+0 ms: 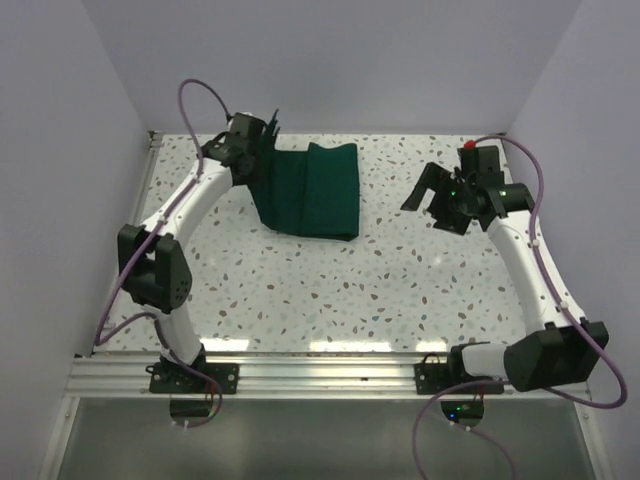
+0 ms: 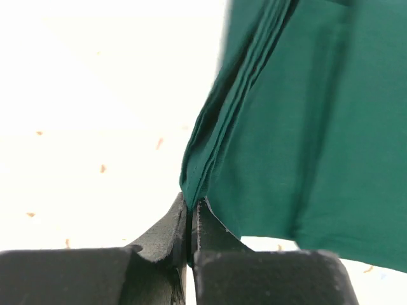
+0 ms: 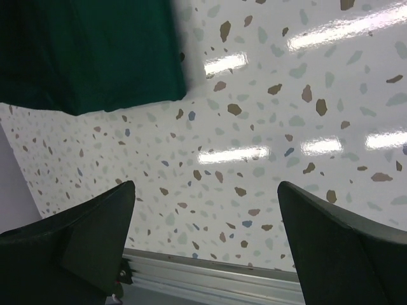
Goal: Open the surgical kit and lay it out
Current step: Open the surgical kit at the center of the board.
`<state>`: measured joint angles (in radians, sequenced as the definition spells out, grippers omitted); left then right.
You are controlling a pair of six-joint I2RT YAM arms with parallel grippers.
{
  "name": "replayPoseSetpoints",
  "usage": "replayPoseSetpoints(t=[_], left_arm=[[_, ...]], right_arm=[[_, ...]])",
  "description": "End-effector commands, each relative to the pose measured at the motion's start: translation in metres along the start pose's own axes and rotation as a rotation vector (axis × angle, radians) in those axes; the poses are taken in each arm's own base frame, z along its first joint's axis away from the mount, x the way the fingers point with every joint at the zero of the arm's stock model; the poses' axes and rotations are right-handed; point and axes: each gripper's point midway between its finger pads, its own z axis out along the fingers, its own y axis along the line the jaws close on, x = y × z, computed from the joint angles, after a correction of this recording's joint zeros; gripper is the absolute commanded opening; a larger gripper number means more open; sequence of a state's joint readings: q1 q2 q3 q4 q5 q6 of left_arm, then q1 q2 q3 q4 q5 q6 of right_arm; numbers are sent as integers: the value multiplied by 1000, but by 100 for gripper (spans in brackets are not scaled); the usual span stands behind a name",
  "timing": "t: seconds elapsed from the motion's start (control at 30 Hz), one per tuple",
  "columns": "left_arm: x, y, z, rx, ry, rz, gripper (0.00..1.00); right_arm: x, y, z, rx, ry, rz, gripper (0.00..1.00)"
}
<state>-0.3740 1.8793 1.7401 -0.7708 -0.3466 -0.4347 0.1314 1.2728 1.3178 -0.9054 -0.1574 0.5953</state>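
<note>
The surgical kit shows only as its dark green cloth wrap (image 1: 315, 190), lying folded at the back middle of the table. My left gripper (image 1: 268, 135) is shut on the wrap's left edge and holds that edge lifted; in the left wrist view the folded green cloth (image 2: 286, 121) hangs from between my closed fingers (image 2: 166, 229). My right gripper (image 1: 428, 195) hovers to the right of the wrap, open and empty; its wrist view shows the wrap's corner (image 3: 95, 51) at the upper left. The steel tray and the silver instruments are hidden.
The terrazzo table (image 1: 330, 290) has a metal rail (image 1: 330, 370) along its near edge, also seen in the right wrist view (image 3: 210, 276). White walls close in the back and both sides.
</note>
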Motion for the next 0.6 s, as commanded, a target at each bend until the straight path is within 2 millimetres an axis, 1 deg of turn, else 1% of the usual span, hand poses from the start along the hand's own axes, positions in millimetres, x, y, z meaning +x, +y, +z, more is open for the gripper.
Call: replayPoseSetpoints(t=[0.0, 0.03, 0.07, 0.1, 0.13, 0.17, 0.2, 0.23, 0.27, 0.3, 0.33, 0.37, 0.4, 0.43, 0.47, 0.5, 0.53, 0.57], left_arm=[[-30, 38, -28, -33, -139, -105, 3], [-19, 55, -21, -66, -121, -115, 9], [-15, 64, -19, -81, -117, -124, 17], [-13, 71, -21, -79, -117, -137, 35], [-10, 87, -15, -97, -109, -159, 83], [6, 93, -8, -104, -69, -158, 99], [13, 101, -2, -121, -48, -162, 100], [23, 107, 3, -139, -12, -159, 100], [33, 116, 8, -161, 21, -158, 100], [39, 119, 12, -177, 42, -155, 100], [44, 121, 11, -185, 57, -152, 100], [51, 122, 12, -186, 74, -149, 100], [51, 120, 7, -171, 65, -157, 100], [49, 119, 5, -157, 55, -164, 100], [53, 118, 4, -148, 58, -167, 100], [51, 115, -2, -123, 49, -176, 99], [51, 113, -5, -111, 51, -182, 100], [54, 110, -7, -96, 62, -186, 100]], right_arm=[[-15, 27, 4, -73, -9, -59, 99], [-17, 31, 6, -73, -9, -77, 99], [-16, 34, 9, -73, -2, -89, 99], [-10, 39, 17, -70, 24, -110, 99], [-9, 42, 20, -74, 34, -125, 99], [-8, 47, 22, -80, 38, -139, 99], [0, 52, 31, -79, 68, -160, 99], [3, 57, 36, -84, 77, -184, 99], [2, 66, 38, -92, 77, -210, 99], [13, 75, 49, -81, 107, -253, 99], [17, 79, 55, -63, 117, -287, 99], [11, 96, 51, -78, 94, -319, 99], [23, 113, 53, -94, 110, -368, 99], [30, 114, 70, -46, 138, -390, 99], [22, 135, 66, -67, 103, -409, 99], [33, 149, 71, -68, 119, -445, 99], [42, 149, 89, -20, 151, -463, 99], [34, 167, 88, -33, 117, -473, 99]])
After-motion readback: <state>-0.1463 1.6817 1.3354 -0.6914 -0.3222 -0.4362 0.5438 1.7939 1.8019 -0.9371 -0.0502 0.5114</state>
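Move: The left hand still pinches the raised left flap; the bare board it is to cover lies about 10 cm to the left, 3 cm back and 14 cm below. The kit's folded right panel is some 13 cm to this hand's right, level fore-and-aft, 14 cm below. From the open right hand, the right panel's inner edge lies roughly 24 cm left, 12 cm ahead and 19 cm down. Left hand swings 11 cm left, back and down, opening and releasing the flap; right reaches 16 cm left towards kit. ##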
